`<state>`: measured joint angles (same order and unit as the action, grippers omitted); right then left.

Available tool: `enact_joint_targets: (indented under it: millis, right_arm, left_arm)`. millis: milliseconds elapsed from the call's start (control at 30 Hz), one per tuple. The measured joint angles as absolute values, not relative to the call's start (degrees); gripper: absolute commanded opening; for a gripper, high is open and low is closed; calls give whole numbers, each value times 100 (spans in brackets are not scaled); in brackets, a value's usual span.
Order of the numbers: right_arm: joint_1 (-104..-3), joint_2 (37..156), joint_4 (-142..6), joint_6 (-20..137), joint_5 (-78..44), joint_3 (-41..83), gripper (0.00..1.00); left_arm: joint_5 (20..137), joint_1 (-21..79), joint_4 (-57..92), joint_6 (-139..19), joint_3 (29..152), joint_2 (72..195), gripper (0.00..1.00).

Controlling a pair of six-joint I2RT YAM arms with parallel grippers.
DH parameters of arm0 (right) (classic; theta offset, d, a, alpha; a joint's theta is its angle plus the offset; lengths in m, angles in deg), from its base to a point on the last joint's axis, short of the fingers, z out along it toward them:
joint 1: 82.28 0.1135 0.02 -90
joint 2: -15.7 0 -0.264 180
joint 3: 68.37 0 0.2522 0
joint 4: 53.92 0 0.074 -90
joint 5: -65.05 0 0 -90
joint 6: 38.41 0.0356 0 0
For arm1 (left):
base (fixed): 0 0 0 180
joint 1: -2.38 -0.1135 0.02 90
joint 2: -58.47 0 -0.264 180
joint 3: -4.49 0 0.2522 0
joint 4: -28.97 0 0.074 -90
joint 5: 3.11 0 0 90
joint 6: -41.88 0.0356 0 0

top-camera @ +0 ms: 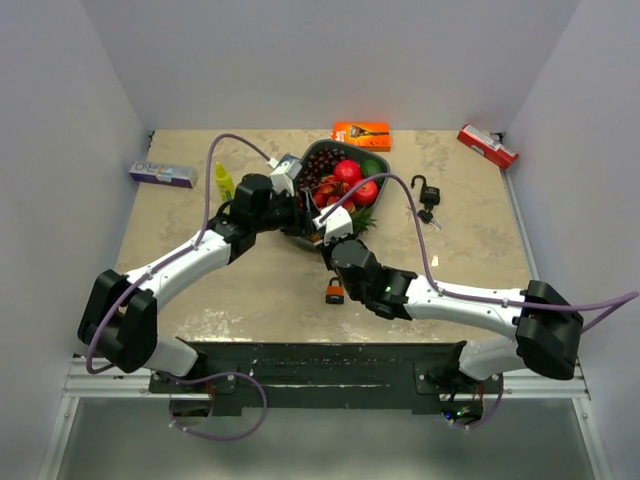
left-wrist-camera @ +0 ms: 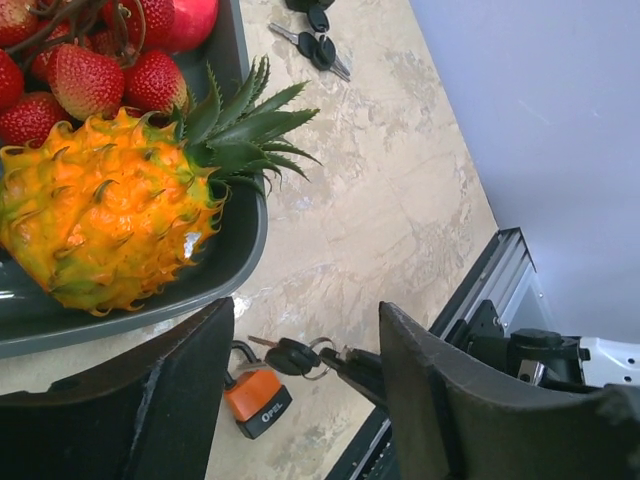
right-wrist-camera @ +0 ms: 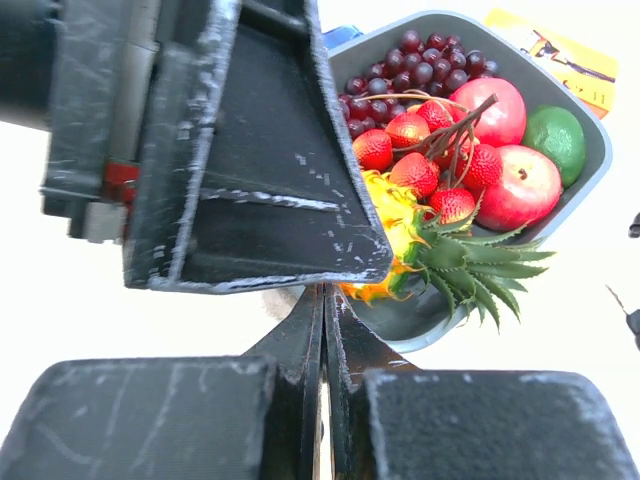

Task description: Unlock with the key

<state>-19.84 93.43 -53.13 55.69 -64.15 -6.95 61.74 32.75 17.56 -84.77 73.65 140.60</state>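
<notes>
An orange padlock (top-camera: 334,291) with a black base lies on the table between the arms, also low in the left wrist view (left-wrist-camera: 258,402). A black-headed key (left-wrist-camera: 290,355) on a ring hangs above it, pinched in the thin tips of my right gripper (left-wrist-camera: 352,365), which is shut (right-wrist-camera: 325,320). My left gripper (left-wrist-camera: 305,320) is open, its two fingers standing either side of the key bunch without touching it. From above, both grippers meet at the bowl's near edge: left gripper (top-camera: 303,215), right gripper (top-camera: 322,222). The key is hidden in the right wrist view.
A grey bowl (top-camera: 385,180) of fruit sits just behind the grippers, its wall (left-wrist-camera: 230,250) close to my left fingers. A black padlock with keys (top-camera: 428,195) lies to its right. Small boxes (top-camera: 361,134) (top-camera: 487,146) (top-camera: 162,174) and a yellow bottle (top-camera: 223,180) line the back.
</notes>
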Motion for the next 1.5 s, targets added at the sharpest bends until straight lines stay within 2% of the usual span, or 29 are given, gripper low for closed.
enact_joint_targets:
  millis: [167, 200, 233, 300, 533, 600, 633, 667, 900, 1033, 1133, 1167, 1233, 1267, 1433, 1467, 1500]
  right_arm:
    - [-1862, 9531, -5239, 5427, -6616, -660, 0]
    - [-1838, 9586, -5224, 5390, -6651, -656, 0]
    - [-1809, 9645, -5222, 5359, -6704, -649, 0]
    - [-1763, 9749, -5219, 5320, -6774, -623, 0]
    - [-1630, 9975, -5217, 5114, -7128, -470, 0]
    - [-1621, 9975, -5204, 5093, -7219, -470, 0]
    - [-1619, 9975, -5198, 5088, -7248, -470, 0]
    - [-1617, 9975, -5198, 5086, -7278, -470, 0]
    - [-1584, 10034, -5178, 5044, -7547, -457, 0]
    - [-1580, 10158, -5178, 5025, -7643, -383, 0]
    - [-1571, 10274, -5235, 5005, -7661, -289, 8]
    - [-1569, 10322, -5272, 5014, -7678, -243, 15]
    - [-1569, 10434, -5370, 5069, -7698, -99, 22]
    - [-1567, 10473, -5425, 5112, -7643, -40, 34]
    - [-1554, 10488, -5554, 5346, -7112, -27, 60]
    - [-1558, 10475, -5593, 5377, -6959, -27, 70]
    - [-1571, 10442, -5650, 5403, -6811, -27, 74]
  left_arm:
    - [6113, 3271, 1822, -8538, 7356, 14140, 59]
    - [6091, 3269, 1859, -8555, 7339, 14149, 57]
    - [6071, 3266, 1872, -8564, 7330, 14154, 52]
    - [5999, 3266, 1907, -8619, 7297, 14175, 49]
    - [5805, 3262, 2012, -8660, 7265, 14302, 50]
    - [5757, 3262, 2045, -8669, 7254, 14320, 48]
    - [5735, 3262, 2056, -8671, 7245, 14324, 45]
    - [5717, 3262, 2077, -8691, 7234, 14335, 38]
    - [5538, 3245, 2287, -8826, 7173, 14383, 19]
    - [5501, 3238, 2418, -8894, 7116, 14387, 0]
    - [5505, 3207, 2456, -8907, 7083, 14398, 0]
    - [5518, 3203, 2453, -8907, 7083, 14401, 0]
    - [5590, 3188, 2469, -8905, 7061, 14401, 0]
    - [5604, 3170, 2499, -8910, 7028, 14398, 0]
    - [5569, 3052, 2547, -8901, 6924, 14368, 0]
    - [5551, 3004, 2541, -8890, 6910, 14339, 0]
    - [5540, 2952, 2532, -8875, 6900, 14307, 0]
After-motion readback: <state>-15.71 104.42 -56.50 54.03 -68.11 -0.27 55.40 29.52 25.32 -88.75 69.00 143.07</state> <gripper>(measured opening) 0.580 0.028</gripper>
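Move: The keys hang at my right hand's closed fingertips, about 1 cm ahead of that hand point and 2 cm to its left, level with it. From my open left hand they lie roughly 2 cm to the right and 1 cm back, level. Below my left hand, the spiky fruit is some 4 cm ahead, 2 cm right and 12 cm down, and the orange padlock about 9 cm back, 4 cm right and 17 cm down. I take the keys over from my right hand: my left hand eases about 1.5 cm right and down, and a little back, while its fingers shut on the keys in front of the right fingertips. My right hand sinks some 2 cm, rolling about 10 degrees left side down, and once the left has closed it opens and slides about 3 cm left around the hanging key. ##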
